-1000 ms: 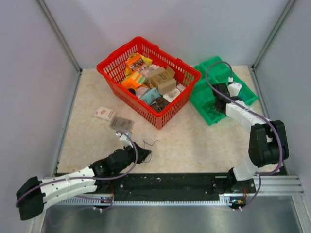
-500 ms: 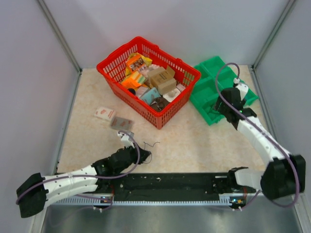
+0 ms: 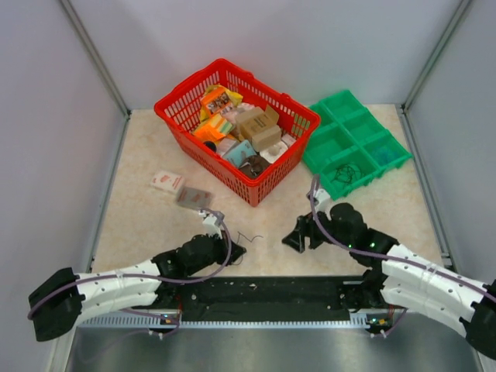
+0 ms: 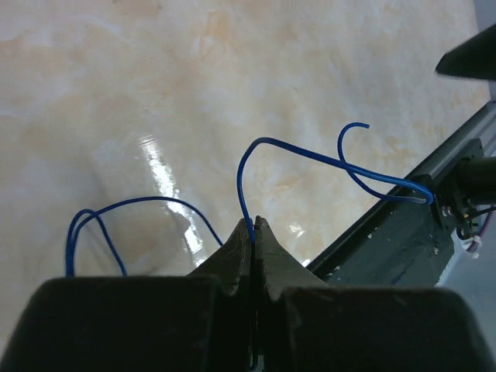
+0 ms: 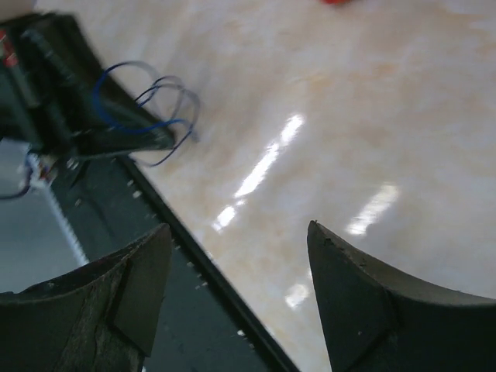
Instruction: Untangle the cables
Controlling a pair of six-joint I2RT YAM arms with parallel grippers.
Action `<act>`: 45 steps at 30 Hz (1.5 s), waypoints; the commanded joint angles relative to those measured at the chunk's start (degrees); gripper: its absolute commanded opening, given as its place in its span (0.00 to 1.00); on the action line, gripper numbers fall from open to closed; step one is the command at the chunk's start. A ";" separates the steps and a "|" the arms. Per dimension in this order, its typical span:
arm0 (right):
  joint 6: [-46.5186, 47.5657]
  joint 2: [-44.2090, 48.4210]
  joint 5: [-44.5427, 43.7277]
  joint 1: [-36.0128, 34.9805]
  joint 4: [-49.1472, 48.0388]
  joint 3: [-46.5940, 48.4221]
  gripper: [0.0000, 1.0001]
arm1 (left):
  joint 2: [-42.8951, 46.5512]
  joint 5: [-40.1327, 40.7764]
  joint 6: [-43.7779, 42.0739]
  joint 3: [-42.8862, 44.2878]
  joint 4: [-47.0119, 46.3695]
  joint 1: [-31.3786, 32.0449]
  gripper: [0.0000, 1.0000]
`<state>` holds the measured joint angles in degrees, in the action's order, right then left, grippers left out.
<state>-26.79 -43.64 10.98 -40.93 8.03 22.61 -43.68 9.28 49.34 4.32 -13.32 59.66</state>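
In the left wrist view my left gripper [image 4: 254, 225] is shut on a thin blue cable [image 4: 260, 142] that rises from the fingertips, arcs right and ends in a small hook. More blue loops [image 4: 132, 201] lie on the table to its left. From above, the left gripper [image 3: 235, 249] sits at the front centre with the cable ends [image 3: 249, 237] sticking out to its right. My right gripper [image 3: 294, 235] stands open just right of them, nothing between its fingers. In the right wrist view the right gripper [image 5: 239, 230] is wide open and the cable loops [image 5: 143, 116] lie ahead at upper left. Another dark cable [image 3: 341, 172] lies in the green tray [image 3: 368, 124].
A red basket [image 3: 203, 155] full of small boxes stands at the back centre. Two small packets [image 3: 167, 181] [image 3: 194, 198] lie on the table left of it. The black rail [image 3: 263, 291] runs along the front edge right under both grippers.
The right arm has swung from the green tray down to the front centre, and its gripper has opened. A dark cable now lies in the tray. The left gripper has shifted slightly right.
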 commanded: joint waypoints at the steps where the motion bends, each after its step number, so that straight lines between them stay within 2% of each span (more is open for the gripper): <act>1: -0.90 -1.62 6.95 -10.12 -17.33 -0.11 0.69 | -2.89 -6.10 -2.06 6.13 -1.71 -0.16 0.00; 4: 1.38 -4.52 6.16 -13.47 -19.90 1.03 0.68 | -6.41 -8.30 -1.97 10.00 1.36 -0.07 0.00; 10: 3.58 -7.34 8.00 -13.65 -20.95 2.17 0.65 | -12.47 -13.40 -2.32 12.73 0.49 -0.07 0.00; 16: 8.15 -5.06 2.92 -13.74 -13.14 5.68 0.61 | -17.66 -17.19 -2.41 14.58 -1.18 -0.07 0.00; 18: 8.50 -4.53 1.59 -13.74 -12.69 5.95 0.62 | -18.37 -17.80 -2.41 15.02 -1.36 -0.16 0.00; 21: 7.98 -7.15 4.03 -13.74 -15.23 6.04 0.61 | -18.89 -18.15 -2.41 15.11 -2.58 -0.07 0.00; 31: 2.27 -15.59 9.14 -13.74 -26.31 3.76 0.49 | -19.25 -19.30 -1.27 14.58 -4.96 -0.07 0.00; 36: 0.42 -18.67 10.90 -13.74 -27.81 4.02 0.41 | -19.95 -19.56 -1.62 15.19 -5.14 -0.16 0.00; 40: -0.02 -19.38 10.81 -13.74 -27.28 3.93 0.38 | -19.60 -19.47 -1.71 15.19 -5.14 -0.16 0.00; 43: -0.55 -19.29 10.90 -13.83 -26.93 3.93 0.31 | -19.16 -19.30 -1.79 15.11 -4.96 -0.07 0.00; 45: -1.07 -19.47 11.34 -13.74 -27.10 4.02 0.21 | -18.99 -19.21 -1.88 15.02 -4.87 -0.07 0.00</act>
<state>-26.70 -62.98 20.95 -54.00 -15.97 26.24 -63.37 -9.63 48.01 17.69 -15.44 59.66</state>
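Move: The bend of blue cable standing out from the left fingertips lies some 13 cm to the right hand's left, barely 1 cm ahead and about level in height. The other cable, already in the green tray, is about 21 cm ahead of the right hand, 21 cm to its right and 5 cm lower. From the left hand, the bend is about 6 cm right, 3 cm ahead and 4 cm up; the grey box sits 15 cm ahead, 18 cm left and 5 cm lower. Leftward and slightly back, the right hand sweeps about 10 cm to the cable bend, quickly at first, then easing in, turning some 20 degrees counter-clockwise while its wide-open fingers narrow around the bend without shutting. The left hand, still pinching the cable, brings it about 6 cm right to meet them, drawing back and lifting a little as it turns clockwise. ##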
